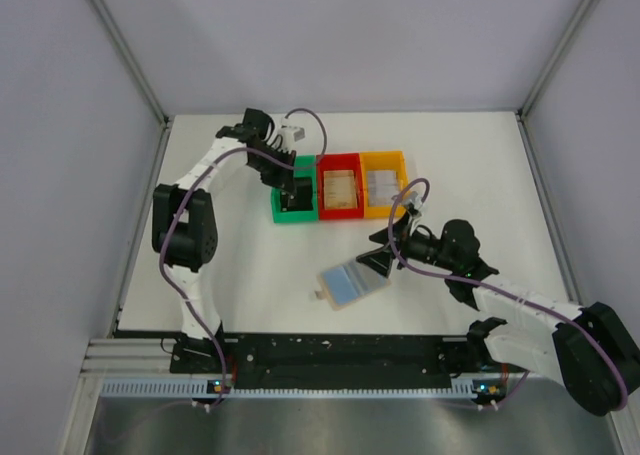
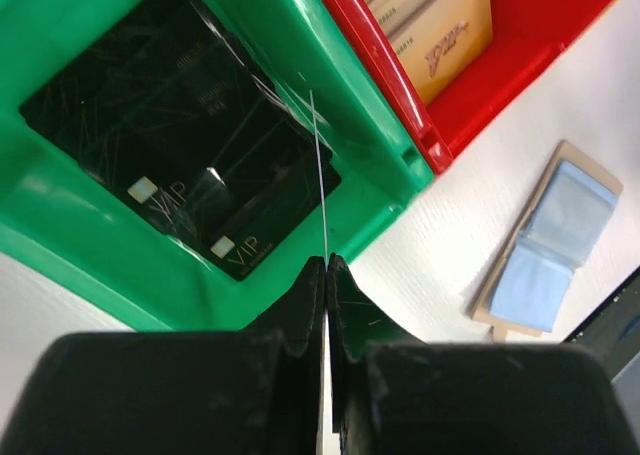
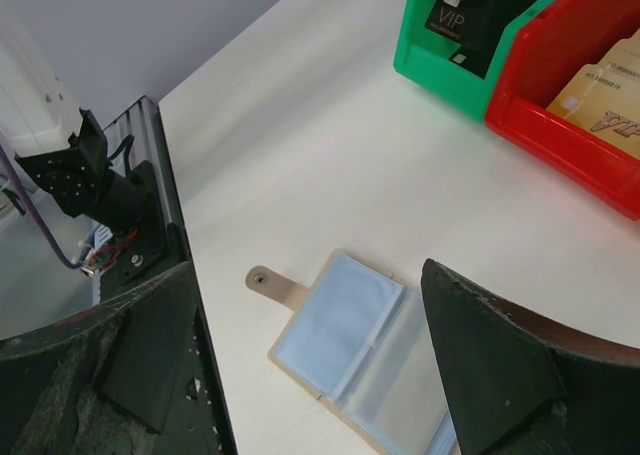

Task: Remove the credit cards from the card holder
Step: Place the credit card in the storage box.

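Note:
The card holder (image 1: pixel 352 283) lies open on the table, tan outside, with two light blue panels (image 3: pixel 370 350) and a snap strap. No card shows in the panels I can see. My right gripper (image 3: pixel 305 270) hovers open well above the table, at the holder's back right end, touching nothing. My left gripper (image 2: pixel 327 260) is over the near edge of the green bin (image 2: pixel 370 125). It is shut on a credit card that I see edge-on as a thin pale line (image 2: pixel 318 175). Black VIP credit cards (image 2: pixel 180 125) lie flat in that bin.
Three bins stand in a row at the back: green (image 1: pixel 285 213), red (image 1: pixel 340 161) holding gold cards (image 2: pixel 440 25), and orange (image 1: pixel 383 157) holding grey cards. A black rail (image 1: pixel 330 350) runs along the near table edge, close to the card holder.

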Tool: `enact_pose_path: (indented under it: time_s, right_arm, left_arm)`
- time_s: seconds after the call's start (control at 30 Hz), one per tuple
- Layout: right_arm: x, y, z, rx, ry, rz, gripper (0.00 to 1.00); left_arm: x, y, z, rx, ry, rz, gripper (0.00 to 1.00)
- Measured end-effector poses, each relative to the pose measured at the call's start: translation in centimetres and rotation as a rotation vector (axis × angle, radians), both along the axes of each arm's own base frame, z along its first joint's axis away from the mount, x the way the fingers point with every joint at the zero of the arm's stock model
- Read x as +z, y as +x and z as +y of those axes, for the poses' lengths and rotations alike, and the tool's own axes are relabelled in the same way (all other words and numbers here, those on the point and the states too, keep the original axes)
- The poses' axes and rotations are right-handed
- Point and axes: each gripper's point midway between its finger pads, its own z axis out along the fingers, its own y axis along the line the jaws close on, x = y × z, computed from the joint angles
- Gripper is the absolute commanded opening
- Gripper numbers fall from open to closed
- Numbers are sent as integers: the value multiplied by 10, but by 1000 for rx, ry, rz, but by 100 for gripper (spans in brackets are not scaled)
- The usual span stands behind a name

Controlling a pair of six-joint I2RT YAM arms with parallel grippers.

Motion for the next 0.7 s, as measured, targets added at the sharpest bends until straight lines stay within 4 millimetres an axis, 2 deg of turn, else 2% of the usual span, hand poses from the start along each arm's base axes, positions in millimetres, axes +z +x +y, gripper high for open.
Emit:
enact_pose_path:
  time_s: [0.13,0.27,0.43,0.7]
  right_arm:
    - [0,0,0,0,0,-1,93]
    - [0,0,0,1,-2,-3,93]
    - [-3,1,0,0,-9,1,93]
    - [-3,1,0,0,-10,-1,93]
  left_arm:
    - [-9,11,-2,-11,7,3,0]
    - [-20,17,-1,-10,23,14,20]
    - [-19,23,3,-9,47,-4,42]
    - [-12,36,15,24,123,-52,48]
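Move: The black credit card is already pinched between the left fingertips, hanging over the green compartment; its black card pile lies about 4 cm ahead of that hand, 2 cm to the right and some 8 cm below. The middle of the red compartment is roughly 12 cm to the right of the hand and 5 cm ahead, and the card holder 20 cm back and 15 cm right. From the right hand, the black pile lies some 20 cm ahead, 18 cm left and 13 cm down. The left fingers let go of the credit card inside the green compartment, opening from shut to nearly half wide. First the hand, still gripping, eases forward and down about 2 cm towards the black pile; then, as the fingers part, it goes on forward another 2 cm, drifting left and rising about 1 cm. ##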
